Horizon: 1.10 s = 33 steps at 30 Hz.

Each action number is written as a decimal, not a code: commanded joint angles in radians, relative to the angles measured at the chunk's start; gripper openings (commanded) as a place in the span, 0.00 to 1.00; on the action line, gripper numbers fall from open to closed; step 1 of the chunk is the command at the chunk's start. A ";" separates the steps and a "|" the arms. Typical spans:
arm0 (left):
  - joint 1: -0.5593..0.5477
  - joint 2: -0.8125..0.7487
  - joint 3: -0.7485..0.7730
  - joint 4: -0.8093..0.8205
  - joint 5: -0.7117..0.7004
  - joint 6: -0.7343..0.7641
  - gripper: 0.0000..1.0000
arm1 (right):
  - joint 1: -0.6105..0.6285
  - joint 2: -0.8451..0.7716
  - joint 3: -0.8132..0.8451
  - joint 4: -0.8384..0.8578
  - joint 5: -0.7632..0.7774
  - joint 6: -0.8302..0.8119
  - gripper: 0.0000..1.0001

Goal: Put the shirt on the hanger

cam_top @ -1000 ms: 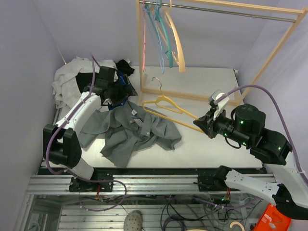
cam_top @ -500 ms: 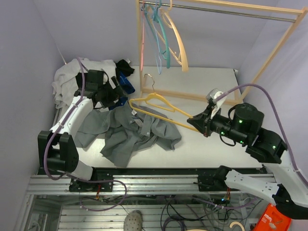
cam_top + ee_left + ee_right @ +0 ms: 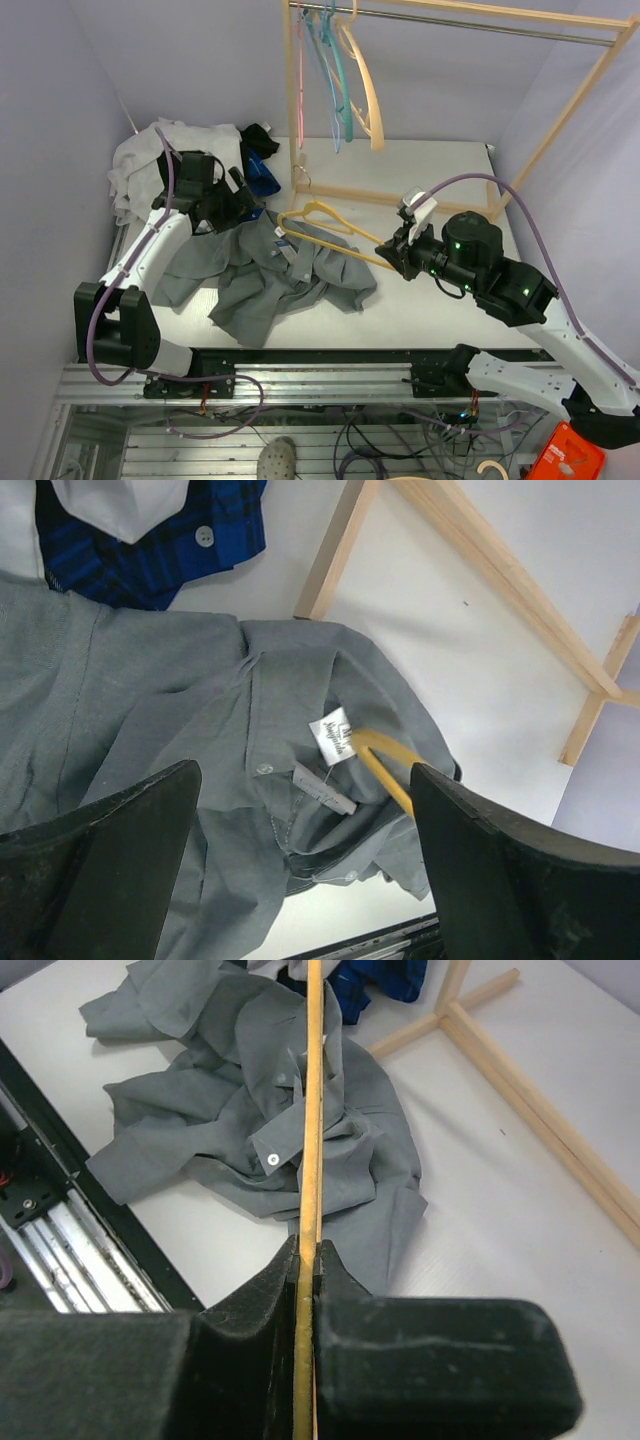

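The grey shirt [image 3: 270,275] lies crumpled on the table, its collar and white label [image 3: 335,738] facing up. My right gripper [image 3: 397,256] is shut on one end of the yellow hanger [image 3: 330,222] and holds it tilted above the table. One rounded end of the hanger [image 3: 385,765] reaches the shirt's collar next to the label. In the right wrist view the hanger [image 3: 313,1110] runs straight out from my shut right gripper [image 3: 307,1252] over the shirt [image 3: 230,1110]. My left gripper [image 3: 240,205] hovers open above the collar, holding nothing; its fingers [image 3: 110,850] frame the shirt [image 3: 180,700].
A wooden rack [image 3: 293,120] stands at the back, with pink, teal and cream hangers [image 3: 345,85] on its rail. A white garment [image 3: 140,160] and a dark blue one [image 3: 262,175] are piled at the back left. The rack's base bars [image 3: 500,580] lie just beyond the collar.
My right arm has carried the hanger leftward, bringing its end to the shirt's collar. My left arm has swung left and settled open above the collar.
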 commanded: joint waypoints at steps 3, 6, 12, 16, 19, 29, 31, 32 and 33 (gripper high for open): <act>-0.003 -0.020 -0.048 0.069 -0.009 -0.019 0.97 | -0.003 0.026 0.006 0.074 0.070 -0.002 0.00; -0.003 -0.022 -0.076 0.079 0.002 -0.020 0.99 | -0.003 0.041 0.008 0.080 0.049 0.011 0.00; -0.002 -0.001 -0.072 0.032 0.050 -0.054 1.00 | -0.003 0.056 -0.022 0.137 -0.048 0.044 0.00; -0.003 0.020 -0.052 -0.051 0.045 -0.053 1.00 | -0.003 0.077 -0.045 0.177 -0.092 0.068 0.00; -0.002 0.045 -0.047 -0.091 0.009 -0.012 1.00 | -0.003 0.086 -0.063 0.186 -0.068 0.068 0.00; 0.076 0.043 -0.100 -0.037 -0.088 0.078 1.00 | -0.002 0.034 0.013 0.112 0.105 0.046 0.00; 0.086 0.039 -0.108 -0.025 -0.090 0.083 1.00 | -0.002 0.039 0.028 0.075 0.120 0.042 0.00; 0.090 0.038 -0.109 -0.023 -0.088 0.087 1.00 | -0.002 0.039 0.027 0.069 0.122 0.042 0.00; 0.092 0.041 -0.111 -0.021 -0.091 0.090 1.00 | -0.003 0.037 0.021 0.067 0.124 0.043 0.00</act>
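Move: The grey shirt's left shoulder lies some 5 cm back and 4 cm left of the left hand, about 14 cm below its open fingers; the labelled collar is about 6 cm back and 6 cm right, at similar depth. The held hanger's far end is about 3 cm back and 7 cm right, near hand height. From the right hand, the collar lies roughly 11 cm ahead, 20 cm left and 28 cm below. Downward about 7 cm, easing back some 2 cm and finally swinging about 4 cm left, the left hand sinks towards the shirt's shoulder, tipping its wide-open fingers some 10 degrees steeper. The right hand keeps its grip on the yellow hanger, edging about 2 cm forward while it sways left and dips, then returns right and back up. Whether the left fingers touch the cloth can't be seen. ##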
